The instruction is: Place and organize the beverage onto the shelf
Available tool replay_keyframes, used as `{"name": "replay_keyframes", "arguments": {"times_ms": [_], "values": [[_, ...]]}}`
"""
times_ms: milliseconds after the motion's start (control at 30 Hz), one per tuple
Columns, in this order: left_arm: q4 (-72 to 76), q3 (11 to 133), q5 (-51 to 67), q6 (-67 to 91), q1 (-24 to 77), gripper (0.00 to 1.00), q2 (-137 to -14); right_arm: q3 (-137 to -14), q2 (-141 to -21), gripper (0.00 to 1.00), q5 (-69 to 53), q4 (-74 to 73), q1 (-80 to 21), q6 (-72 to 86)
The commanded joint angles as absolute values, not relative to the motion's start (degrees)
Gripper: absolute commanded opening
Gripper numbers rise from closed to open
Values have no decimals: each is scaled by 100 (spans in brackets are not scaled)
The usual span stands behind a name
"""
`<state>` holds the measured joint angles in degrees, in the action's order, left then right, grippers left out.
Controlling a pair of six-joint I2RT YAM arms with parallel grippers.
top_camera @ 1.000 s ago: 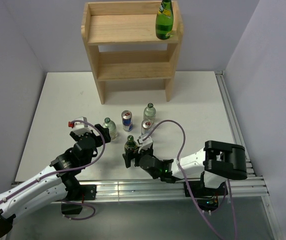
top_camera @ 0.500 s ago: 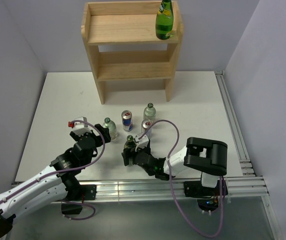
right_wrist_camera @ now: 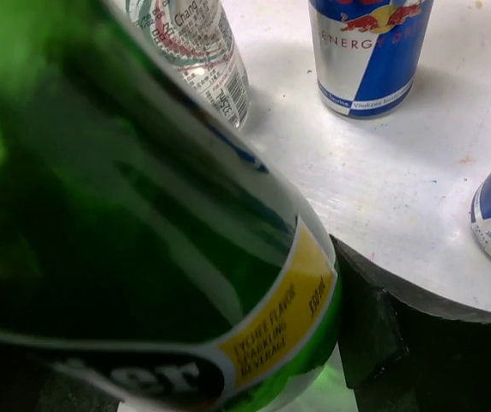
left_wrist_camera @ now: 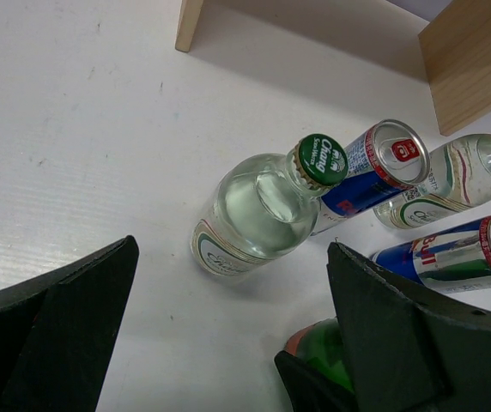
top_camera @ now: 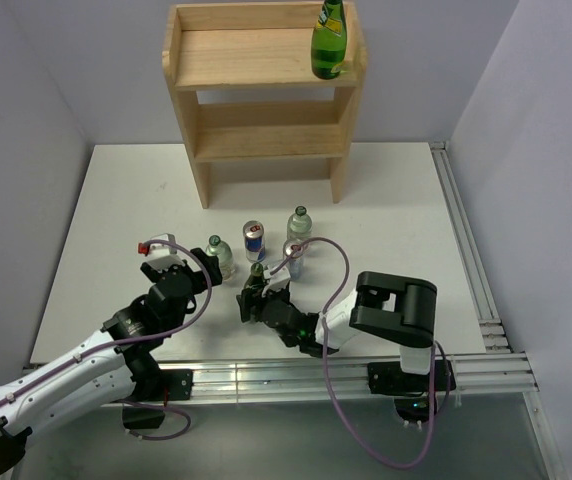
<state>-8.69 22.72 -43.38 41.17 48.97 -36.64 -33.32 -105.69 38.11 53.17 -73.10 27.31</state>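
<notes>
The wooden shelf (top_camera: 262, 90) stands at the back of the table, and a green bottle (top_camera: 329, 40) stands on the right of its top tier. On the table a second green bottle (top_camera: 257, 283) stands with my right gripper (top_camera: 257, 303) shut on its lower body. It fills the right wrist view as the green bottle (right_wrist_camera: 142, 257), with one finger (right_wrist_camera: 374, 330) pressed on its side. My left gripper (top_camera: 169, 262) stands open just left of a clear green-capped bottle (top_camera: 220, 256). That clear bottle (left_wrist_camera: 258, 210) lies ahead of the open left gripper (left_wrist_camera: 228, 343).
A Red Bull can (top_camera: 254, 240), another clear bottle (top_camera: 299, 222) and a second can (top_camera: 294, 252) stand close together behind the held bottle. The shelf's legs (left_wrist_camera: 190, 24) lie beyond them. Grey walls close both sides, and a metal rail (top_camera: 466, 250) runs along the right.
My right arm has folded in and its gripper has pushed forward and closed round the green bottle, which shifted slightly away. The left arm has not moved.
</notes>
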Motion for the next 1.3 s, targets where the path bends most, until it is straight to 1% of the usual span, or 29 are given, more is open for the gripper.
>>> {"name": "replay_keyframes", "arguments": {"times_ms": [0, 33, 67, 167, 300, 333, 367, 467, 533, 567, 633, 667, 733, 767, 833, 900, 933, 1000, 1033, 1067, 1267], "values": [[-686, 2233, -4342, 4087, 4922, 99, -3639, -3436, -10749, 28, 3982, 5405, -7251, 2812], [-694, 2232, -4350, 4087, 4931, 99, -3630, -3445, -10749, 12, 4008, 5336, -7234, 2865], [-694, 2224, -4342, 4087, 4922, 99, -3621, -3445, -10732, 0, 4051, 5300, -7216, 2883], [-712, 2232, -4368, 4096, 4922, 99, -3621, -3454, -10408, 0, 4113, 5108, -7225, 2839], [-729, 2232, -4386, 4122, 4931, 99, -3630, -3787, -9486, 0, 4508, 4028, -7434, 2655], [-729, 2232, -4394, 4122, 4922, 99, -3639, -3927, -9275, 0, 4674, 3355, -7479, 2620], [-729, 2232, -4395, 4122, 4922, 99, -3639, -4225, -8837, 0, 4737, 3053, -7497, 2593], [-729, 2250, -4395, 4122, 4922, 99, -3656, -4840, -8037, 0, 4869, 2067, -7541, 2470], [-738, 2250, -4395, 4113, 4922, 99, -3674, -5149, -7710, 0, 4956, 1585, -7550, 2243], [-730, 2250, -4395, 4113, 4931, 99, -3674, -5542, -7490, 0, 5096, 1434, -7550, 2137], [-721, 2250, -4395, 4105, 4931, 99, -3665, -5974, -7375, 0, 5255, 1075, -7541, 1682], [-703, 2250, -4395, 4104, 4922, 99, -3674, -6429, -7357, 0, 5343, 1020, -7532, 1487], [-694, 2241, -4395, 4104, 4931, 99, -3700, -6862, -7391, 0, 5326, 958, -7454, 907], [-686, 2250, -4403, 4104, 4922, 99, -3718, -7325, -7496, 0, 5230, 888, -7297, 792], [-694, 2259, -4412, 4113, 4931, 99, -3788, -7846, -7663, 0, 4809, 582, -7041, 590], [-651, 2250, -4430, 4113, 4922, 99, -3832, -8637, -7988, 0, 4432, 414, -6646, 440], [-650, 2250, -4438, 4105, 4931, 99, -3858, -9196, -8259, 0, 4325, 213, -6531, 309], [-615, 2233, -4438, 4104, 4931, 99, -3885, -9849, -8585, 0, 4114, -86, -6189, 177], [-615, 2224, -4430, 4104, 4931, 99, -3893, -10453, -8900, 0, 3948, -332, -6074, 132], [-598, 2224, -4438, 4104, 4931, 99, -3894, -10755, -9060, 0, 3868, -447, -5882, 88], [-519, 2215, -4377, 4069, 4931, 99, -3990, -13268, -10422, 0, 3508, -1282, -5371, -255]]}}
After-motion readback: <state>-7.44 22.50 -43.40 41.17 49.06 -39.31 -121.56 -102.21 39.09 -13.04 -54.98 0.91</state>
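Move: Some 32 cm ahead of the right hand, 4 cm to its right and about 42 cm higher is the middle of the upper shelf; the right hand already grips the second green bottle. The first green bottle stands up there about 26 cm ahead, 16 cm right and 48 cm up from this hand. Near its height, the blue can is 11 cm straight ahead, the silver can 6 cm ahead and 9 cm right. For the left hand, the shelf middle is roughly 28 cm ahead, 13 cm right, 32 cm up. Keeping its grip on the green bottle, the right hand eases a couple of centimetres to its right, then lifts it fast off the table by about 45 cm, bending forward some 17 cm towards the upper shelf as the climb slows. The wrist tips the fingers upward about 20 degrees and swings clockwise by 15 or so. ##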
